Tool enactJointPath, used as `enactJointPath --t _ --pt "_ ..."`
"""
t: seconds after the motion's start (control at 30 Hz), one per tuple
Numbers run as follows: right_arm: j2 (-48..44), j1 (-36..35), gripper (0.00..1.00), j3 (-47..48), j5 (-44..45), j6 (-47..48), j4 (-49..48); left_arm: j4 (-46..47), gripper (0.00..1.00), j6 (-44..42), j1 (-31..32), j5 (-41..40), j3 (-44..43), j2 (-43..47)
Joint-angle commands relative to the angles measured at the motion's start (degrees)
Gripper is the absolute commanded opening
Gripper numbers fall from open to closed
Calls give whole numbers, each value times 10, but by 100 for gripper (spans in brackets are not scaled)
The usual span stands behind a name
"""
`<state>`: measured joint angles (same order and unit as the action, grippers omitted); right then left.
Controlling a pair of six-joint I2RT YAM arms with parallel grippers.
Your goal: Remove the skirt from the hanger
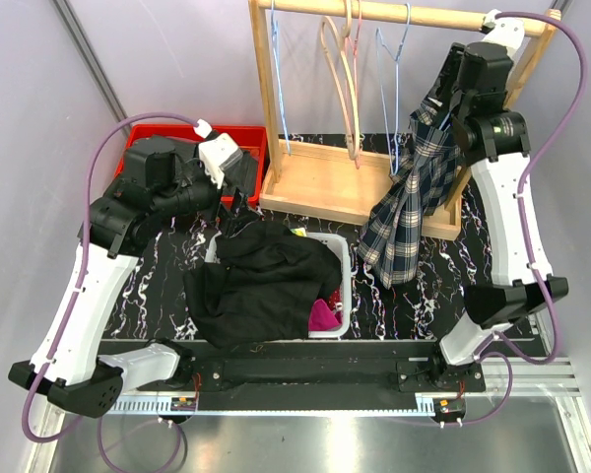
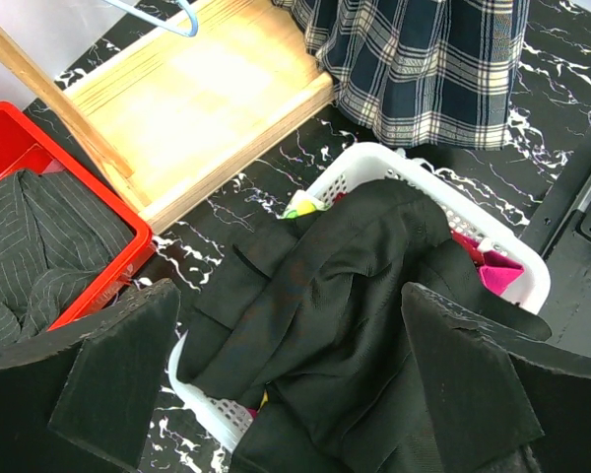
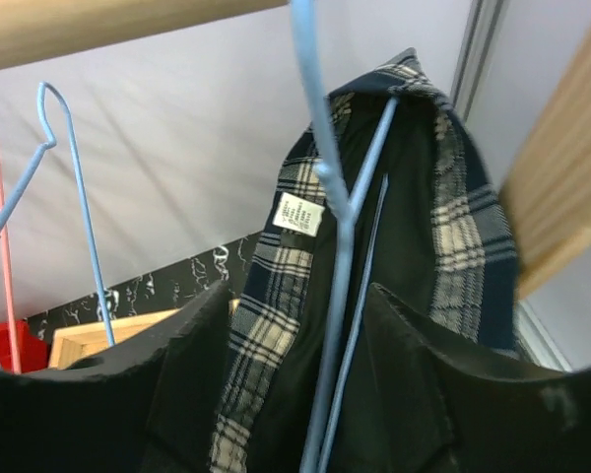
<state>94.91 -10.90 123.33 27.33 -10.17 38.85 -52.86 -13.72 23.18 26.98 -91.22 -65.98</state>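
The dark blue plaid skirt (image 1: 412, 202) hangs from a blue wire hanger (image 3: 340, 246) at the right end of the wooden rail (image 1: 404, 12). Its hem also shows in the left wrist view (image 2: 433, 69). My right gripper (image 1: 443, 94) is up at the skirt's waistband (image 3: 276, 315). In the right wrist view its jaws (image 3: 300, 394) stand open, one finger on each side of the waistband and the hanger wire, with a white label just above. My left gripper (image 1: 238, 192) is open and empty above a black garment (image 2: 345, 296).
A wooden clothes rack (image 1: 325, 182) stands at the back with empty pink (image 1: 350, 69) and blue (image 1: 394, 69) hangers. A white basket (image 1: 345, 261) holds the black garment (image 1: 261, 281) and pink cloth. A red bin (image 2: 39, 138) holds striped dark cloth.
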Motion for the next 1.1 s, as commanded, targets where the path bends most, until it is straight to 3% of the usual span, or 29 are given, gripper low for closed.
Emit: enactJointPath --t 0.0,0.1,0.17,0.2,0.3,0.47,0.57,0.67,0.8,1.0,1.07 --pt "31 4 59 42 -15 -3 -3 22 99 -6 0 18 -3 3" --pt "51 6 50 59 -18 -4 10 25 99 -5 0 19 -2 3" --pt "55 6 38 62 -25 -7 16 26 99 -4 0 18 -2 4" --pt "53 6 23 65 -30 -13 19 26 98 -3 0 18 -1 3" --pt "41 6 0 80 -61 -9 24 29 98 -7 0 13 4 7" --pt "68 5 0 238 -83 19 76 35 96 -4 0 7 17 10" --pt "35 5 0 234 -104 26 14 33 96 -1 0 1 27 20" --pt "20 6 0 243 -144 22 18 29 96 -5 0 -6 40 32" --pt "-42 5 0 199 -196 24 44 26 96 -4 0 -9 47 40" --pt "-210 5 0 -19 -206 23 68 10 96 -7 0 -2 18 33" --pt "-238 5 0 -44 -222 0 108 10 96 -5 0 3 8 32"
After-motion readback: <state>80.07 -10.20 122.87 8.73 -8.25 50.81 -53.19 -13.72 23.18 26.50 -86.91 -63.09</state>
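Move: Just ahead of the right hand, about 4 cm out and 2 cm lower, is the neck of the plaid skirt's blue hanger, with the skirt itself hanging roughly 20 cm below the hand and 2 cm to its left, level with it fore and aft. An empty blue hanger hangs some 14 cm left and 3 cm ahead, the rack's right post about 8 cm right and 3 cm ahead. From the left hand the hanger neck is roughly 42 cm right, 25 cm ahead and 8 cm higher. Easing about 3 cm forward and down, the right hand closes its open fingers on the blue hanger's near arm just under the neck, then lifts it some 9 cm to clear the rail and draws it back towards the robot by about 11 cm, slightly left, turning some 15 degrees counter-clockwise. The left hand stays open and sinks about 2 cm over the basket. ##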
